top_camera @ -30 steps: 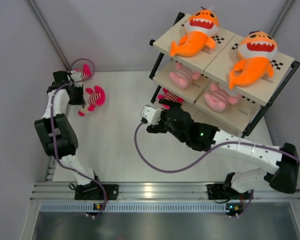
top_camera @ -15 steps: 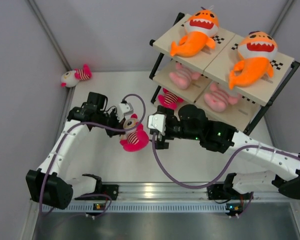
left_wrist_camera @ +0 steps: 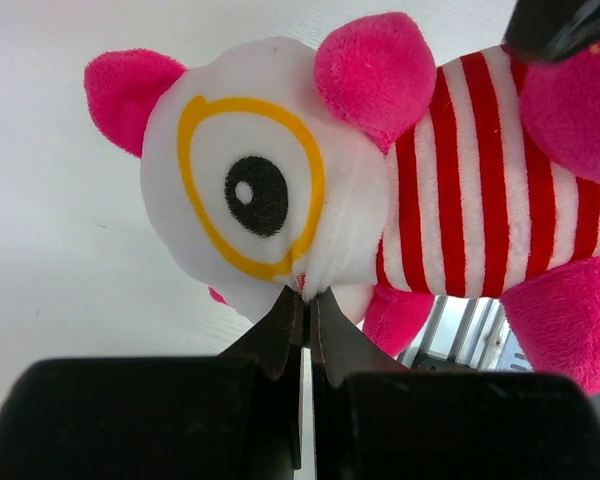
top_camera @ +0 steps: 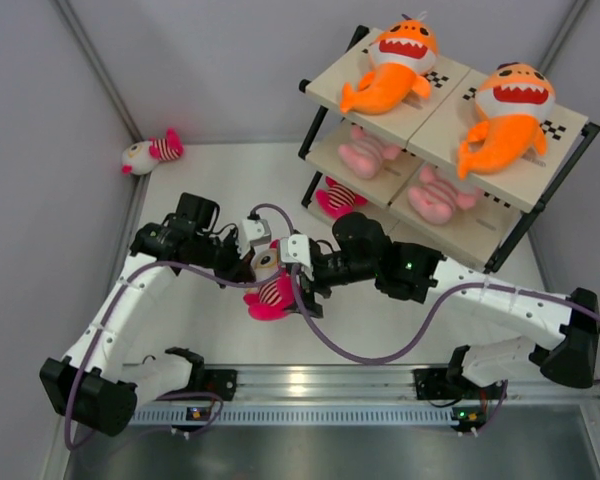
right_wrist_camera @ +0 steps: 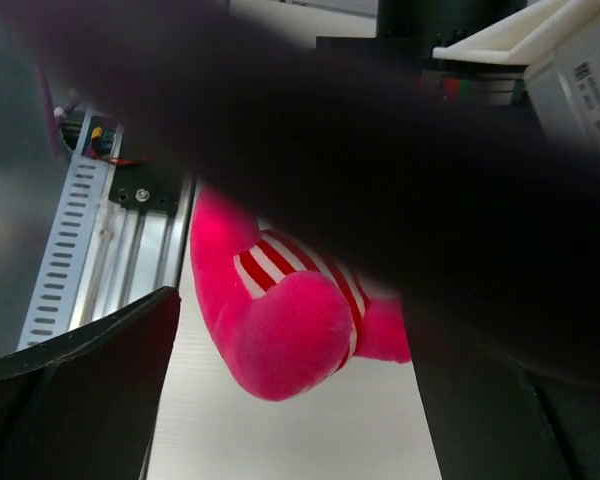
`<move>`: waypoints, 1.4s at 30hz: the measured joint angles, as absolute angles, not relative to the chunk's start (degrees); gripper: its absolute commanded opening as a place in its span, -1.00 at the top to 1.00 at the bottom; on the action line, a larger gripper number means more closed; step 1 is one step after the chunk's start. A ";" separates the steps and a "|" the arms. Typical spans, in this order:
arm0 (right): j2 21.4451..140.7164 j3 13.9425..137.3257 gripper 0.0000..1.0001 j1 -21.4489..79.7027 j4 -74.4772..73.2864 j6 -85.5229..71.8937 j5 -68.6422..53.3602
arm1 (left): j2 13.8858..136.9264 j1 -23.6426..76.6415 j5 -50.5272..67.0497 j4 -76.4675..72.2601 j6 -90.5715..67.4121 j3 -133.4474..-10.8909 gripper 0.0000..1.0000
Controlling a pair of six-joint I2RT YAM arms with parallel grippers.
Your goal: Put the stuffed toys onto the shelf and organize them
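Note:
My left gripper (top_camera: 259, 266) is shut on a pink-and-white striped doll (top_camera: 271, 295) and holds it above the table; in the left wrist view the jaws (left_wrist_camera: 305, 295) pinch its white face (left_wrist_camera: 245, 190). My right gripper (top_camera: 298, 282) is open around the doll's pink lower body (right_wrist_camera: 280, 330). A second striped doll (top_camera: 150, 153) lies in the far left corner. A third (top_camera: 335, 197) lies on the bottom tier of the shelf (top_camera: 540, 165). Two orange sharks (top_camera: 395, 62) (top_camera: 505, 115) lie on top, and two pale pink dolls (top_camera: 368, 152) (top_camera: 432, 195) on the middle tier.
Grey walls close the left and back sides. A metal rail (top_camera: 310, 382) runs along the near table edge by the arm bases. Purple cables (top_camera: 360, 345) loop from both wrists over the white table.
My left arm has carried the striped doll from the far left to the middle of the table. My right gripper has moved in from the shelf side and now brackets the doll.

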State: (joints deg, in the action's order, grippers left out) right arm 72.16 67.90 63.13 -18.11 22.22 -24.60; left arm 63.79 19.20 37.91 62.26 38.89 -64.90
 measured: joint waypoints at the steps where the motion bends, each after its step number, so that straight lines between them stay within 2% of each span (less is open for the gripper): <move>1: 73.08 67.85 -0.82 63.13 -18.06 21.45 -25.02 | 63.77 19.20 37.91 62.33 38.74 -64.90 1.00; 2: 73.54 67.70 -0.77 63.13 -17.89 20.86 -25.32 | 63.77 19.20 37.91 62.37 38.68 -64.90 1.00; 4: 73.78 66.70 -0.37 63.13 -17.08 19.46 -25.85 | 63.77 19.20 37.95 62.61 38.39 -64.90 1.00; 5: 73.78 66.37 -0.16 63.13 -16.86 18.85 -26.11 | 63.77 19.20 38.09 62.72 38.24 -64.90 1.00; 6: 73.91 66.22 0.25 63.16 -16.75 18.00 -26.28 | 63.77 19.20 38.17 62.76 38.02 -64.90 1.00; 8: 74.43 66.19 0.53 63.16 -15.92 16.34 -26.20 | 63.77 19.18 38.39 63.00 37.60 -64.90 1.00; 9: 74.76 66.19 0.87 63.16 -15.84 15.40 -25.80 | 63.77 19.18 38.46 63.18 37.36 -64.93 1.00; 10: 74.89 66.17 1.00 63.16 -15.92 14.94 -25.45 | 63.79 19.18 38.46 63.33 37.19 -64.93 1.00; 14: 73.43 63.64 1.00 63.24 -15.33 12.14 -21.93 | 63.92 19.16 38.46 63.66 36.95 -64.93 0.97; 17: 70.04 59.31 1.00 63.26 -14.17 10.04 -17.41 | 64.99 19.22 38.09 63.90 36.56 -65.30 0.11; 24: 62.19 51.13 1.00 63.18 -16.32 5.34 -0.58 | 73.69 19.33 28.10 63.72 26.33 -72.71 0.04; 32: 58.00 49.58 1.00 63.13 -19.38 4.32 20.51 | 74.00 19.29 21.19 63.70 21.69 -73.03 0.04; 37: 53.52 49.36 1.00 63.11 -16.32 11.51 31.79 | 72.47 19.29 19.79 63.72 21.50 -73.03 0.04; 42: 51.96 43.86 1.00 62.06 -5.19 23.94 38.41 | 71.37 19.29 19.29 63.77 21.50 -73.03 0.04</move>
State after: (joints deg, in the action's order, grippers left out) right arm 51.96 43.86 62.06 -5.19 23.94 38.41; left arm 71.37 19.29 19.29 63.77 21.50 -73.03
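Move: Hanging in the left hand's shut fingers, the striped toy has its middle some 6 cm to the open right hand's left, about level in reach and 4 cm lower. From the left hand, that middle is roughly 5 cm right, 3 cm back and 1 cm down. The striped toy already on the bottom shelf lies around 29 cm ahead of the right hand, 8 cm right and 20 cm down; the free spot beside it is 21 cm ahead, 24 cm right and equally low. Sinking about 3 cm onto the held striped toy, the right hand shuts its fingers on one of the toy's pink limbs. Only then does the left hand open about halfway, let go and ease some 4 cm forward and a little left. The right hand carries the toy right and forward towards the bottom shelf, dipping then rising again, while turning about 60 degrees clockwise. ##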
